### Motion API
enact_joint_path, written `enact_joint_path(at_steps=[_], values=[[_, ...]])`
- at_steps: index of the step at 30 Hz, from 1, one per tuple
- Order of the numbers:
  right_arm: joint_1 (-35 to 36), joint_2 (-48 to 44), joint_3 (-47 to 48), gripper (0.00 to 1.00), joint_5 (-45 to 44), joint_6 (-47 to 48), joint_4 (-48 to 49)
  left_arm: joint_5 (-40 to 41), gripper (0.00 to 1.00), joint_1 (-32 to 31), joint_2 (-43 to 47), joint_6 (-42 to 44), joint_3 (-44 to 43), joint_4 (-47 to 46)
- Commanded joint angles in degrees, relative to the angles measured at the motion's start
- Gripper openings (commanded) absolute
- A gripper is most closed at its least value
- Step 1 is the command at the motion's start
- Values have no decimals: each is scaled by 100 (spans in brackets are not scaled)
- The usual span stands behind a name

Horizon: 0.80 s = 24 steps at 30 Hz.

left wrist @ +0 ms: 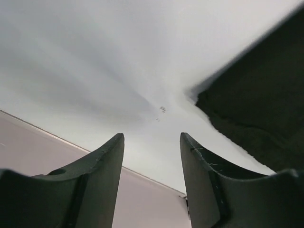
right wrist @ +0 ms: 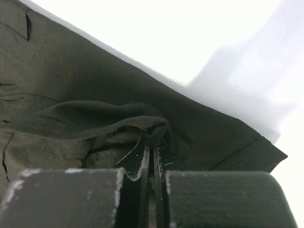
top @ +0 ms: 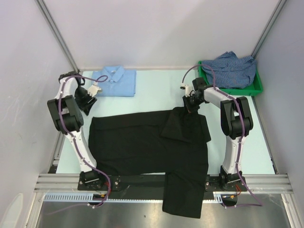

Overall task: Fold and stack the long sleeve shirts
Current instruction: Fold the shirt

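The black shirt (top: 142, 142) lies spread across the table, one part hanging over the near edge. My right gripper (top: 191, 105) is shut on a fold of the black shirt (right wrist: 118, 126) at its far right corner, with a flap turned inward. My left gripper (top: 86, 103) is open and empty just off the shirt's far left corner; that corner shows in the left wrist view (left wrist: 259, 109). The light blue shirt (top: 115, 80) lies folded at the far left. The blue-and-white checked shirt (top: 232, 69) lies crumpled in the green bin (top: 259, 85).
The green bin stands at the far right corner. Grey walls and metal posts close in the table on three sides. An aluminium rail (top: 161, 183) runs along the near edge.
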<state>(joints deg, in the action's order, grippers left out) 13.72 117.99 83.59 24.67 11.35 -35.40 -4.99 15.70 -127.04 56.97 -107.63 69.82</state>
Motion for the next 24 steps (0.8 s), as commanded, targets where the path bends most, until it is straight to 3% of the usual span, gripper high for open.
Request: enact_joint_path(at_steps=[1,4,9,12,15,16,19,24], values=[[-9,-189,-221,0,-690,402,-301,-863,56,-567,663,462,277,111],[-149,-102,-124,0,-787,394,-406,-802,60,-1103,646,473,682,-162],[-361,-48,-97,0,-990,464,-477,-371,61,-1403,286,604,1016,-460],[-457,-49,-97,0,-1139,508,-451,-326,51,-1474,215,833,1016,-251],[-571,-5,-10,0,-1210,482,-398,-362,31,-1518,233,965,1069,-171],[-589,30,34,0,-1218,482,-354,-362,19,-1526,198,913,1026,-197],[-651,83,358,0,-1123,534,-406,-414,2,-1683,14,493,605,-416],[-712,-363,641,0,-430,745,-888,-450,0,-1685,-233,244,-318,-680]])
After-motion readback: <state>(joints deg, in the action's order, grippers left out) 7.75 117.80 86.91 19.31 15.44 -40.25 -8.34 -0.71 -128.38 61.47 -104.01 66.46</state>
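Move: The open left hand goes for the left end of the black shirt's far edge, about 11 cm to its right, 2 cm back and 3 cm below; the folded blue shirt lies 19 cm right and 21 cm ahead. The right hand already pinches the fold at the black shirt's far right; from it the green bin is some 27 cm right and 23 cm ahead. Left swings 12 cm right, dips and pinches the far edge while right drags its fold 6 cm rightward. ##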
